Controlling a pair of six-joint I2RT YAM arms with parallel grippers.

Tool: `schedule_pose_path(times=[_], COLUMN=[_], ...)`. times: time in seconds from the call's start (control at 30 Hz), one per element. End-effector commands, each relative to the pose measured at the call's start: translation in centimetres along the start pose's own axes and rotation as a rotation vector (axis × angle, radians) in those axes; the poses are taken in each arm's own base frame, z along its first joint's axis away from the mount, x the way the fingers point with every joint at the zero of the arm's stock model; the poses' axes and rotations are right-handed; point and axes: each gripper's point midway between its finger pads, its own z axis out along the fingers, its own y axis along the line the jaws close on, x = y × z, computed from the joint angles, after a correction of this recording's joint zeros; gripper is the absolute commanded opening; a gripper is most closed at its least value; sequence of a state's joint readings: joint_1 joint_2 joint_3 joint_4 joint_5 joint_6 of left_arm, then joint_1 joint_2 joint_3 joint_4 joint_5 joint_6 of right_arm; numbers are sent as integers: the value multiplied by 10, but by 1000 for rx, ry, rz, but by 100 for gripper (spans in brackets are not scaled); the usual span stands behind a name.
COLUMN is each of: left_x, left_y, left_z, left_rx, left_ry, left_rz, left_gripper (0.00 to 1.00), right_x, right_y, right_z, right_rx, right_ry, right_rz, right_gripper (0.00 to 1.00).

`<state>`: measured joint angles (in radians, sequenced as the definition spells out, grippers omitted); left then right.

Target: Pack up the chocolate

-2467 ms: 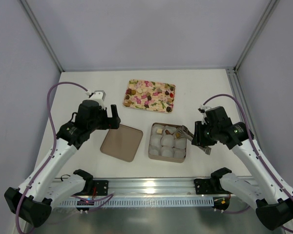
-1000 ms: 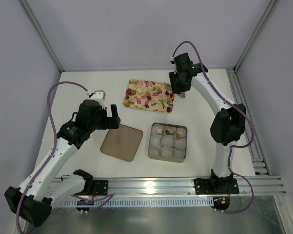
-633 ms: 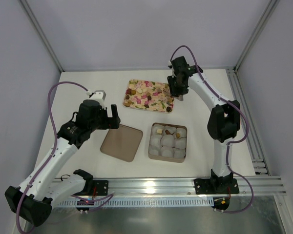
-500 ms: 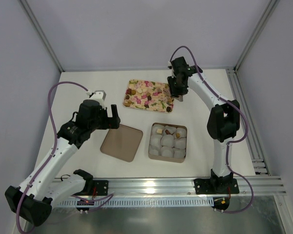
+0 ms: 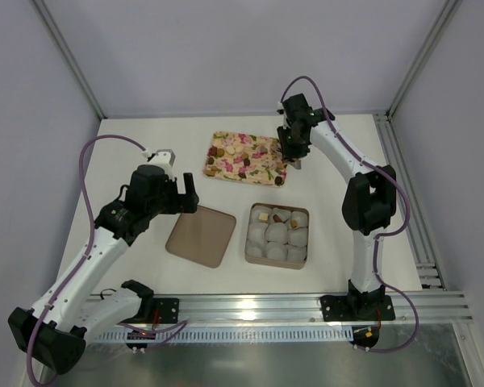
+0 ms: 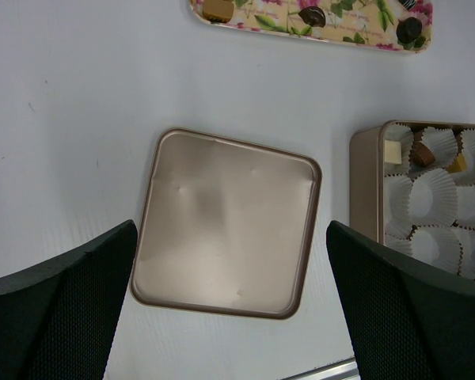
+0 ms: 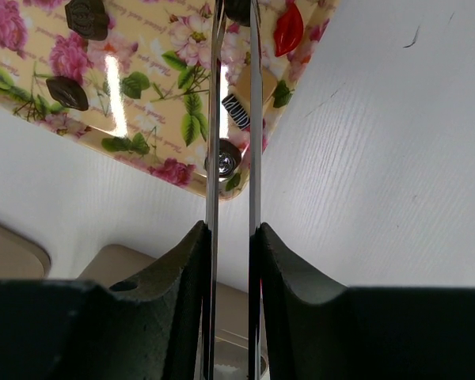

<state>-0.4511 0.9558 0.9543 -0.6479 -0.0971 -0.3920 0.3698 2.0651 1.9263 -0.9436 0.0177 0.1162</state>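
Observation:
The chocolate lies in several pieces on the floral tray, among them a dark piece, a striped one and a round one at the tray's near right corner. More pieces sit in the white paper cups of the gold box. My right gripper is shut on metal tongs. Their narrow blades reach over the tray's right end, with a dark piece at the tips. My left gripper hangs open above the lid.
The gold lid lies flat on the white table left of the box. A red lip-shaped sweet sits just right of the tong tips. A metal rail runs along the near edge.
The right gripper has moved from over the gold box to slightly lower over the tray's right end and squeezed the tong blades closer together. The left arm has not moved.

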Motion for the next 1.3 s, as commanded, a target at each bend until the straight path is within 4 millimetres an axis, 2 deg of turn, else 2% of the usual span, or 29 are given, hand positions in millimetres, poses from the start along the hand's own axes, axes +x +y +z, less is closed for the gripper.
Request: schedule_pose_path(times=[0.0,0.13,0.33,0.53,0.57,0.6,0.63,0.67,0.7,0.77,0.8,0.83,0.9,0.93,0.97,1.1,1.27], left_x=[-17,-17,-18,-18,-18,-18,-18,-17,-18,-17,-17,-17,-17,-17,-18,-17,-16], left_y=[-2,-2,-2,-2,-1,-2,-2,-2,-2,-2,-2,-1,-2,-2,-2,-1,0], left_z=[-6,-6,-7,-8,-9,-9,-9,-8,-8,-8,-8,-7,-7,-7,-8,-7,-6], left_rx=[-1,-1,-1,0,0,2,2,1,3,1,2,-2,-1,-1,-1,-5,-10], left_ry=[-46,-49,-53,-57,-57,-57,-57,-54,-55,-54,-53,-51,-53,-53,-54,-51,-46], left_rz=[-3,-4,-6,-8,-8,-8,-8,-8,-7,-8,-7,-9,-9,-9,-11,-11,-12], left_gripper=[100,100,100,100,100,100,100,100,100,100,100,100,100,100,100,100,100], right_x=[-17,-19,-11,4,13,14,18,28,32,49,52,67,79,85,98,132,178], right_y=[14,20,27,38,40,42,41,42,43,44,44,44,45,45,45,48,65], right_z=[-34,-54,-71,-103,-103,-117,-121,-119,-135,-137,-150,-148,-155,-168,-164,-175,-178], right_rx=[-73,-109,-146,-191,-196,-208,-208,-208,-218,-226,-237,-243,-254,-268,-271,-299,-357], right_ry=[-80,-111,-129,-168,-155,-186,-189,-171,-201,-191,-224,-200,-203,-233,-210,-204,-167], right_rz=[24,36,55,55,53,50,51,49,46,51,50,54,54,50,57,68,53], right_gripper=[30,30,30,29,29,29,29,29,29,29,29,29,29,29,29,29,29])
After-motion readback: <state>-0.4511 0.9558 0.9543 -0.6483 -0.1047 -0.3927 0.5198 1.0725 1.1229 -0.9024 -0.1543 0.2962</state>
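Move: With the dark chocolate already pinched in the tongs' tips, my right hand makes for the box, about 21 cm back, 3 cm to its left and 11 cm below. The filled far row of three chocolates lies some 15 cm back and 2 cm left; the flowered tray's middle is about 10 cm ahead and 13 cm left. The plain brown tray lies 25 cm left of the box. From my left hand the box is about 31 cm right, 2 cm back and 19 cm below. I keep my right hand's grip on the tongs, lift the dark chocolate off the flowered tray and then sweep back towards the box with gathering speed, about 23 cm back in all. I climb some 9 cm on the way and start to sink near the end, while the hand rolls nearly 20 degrees, its left side rising. ##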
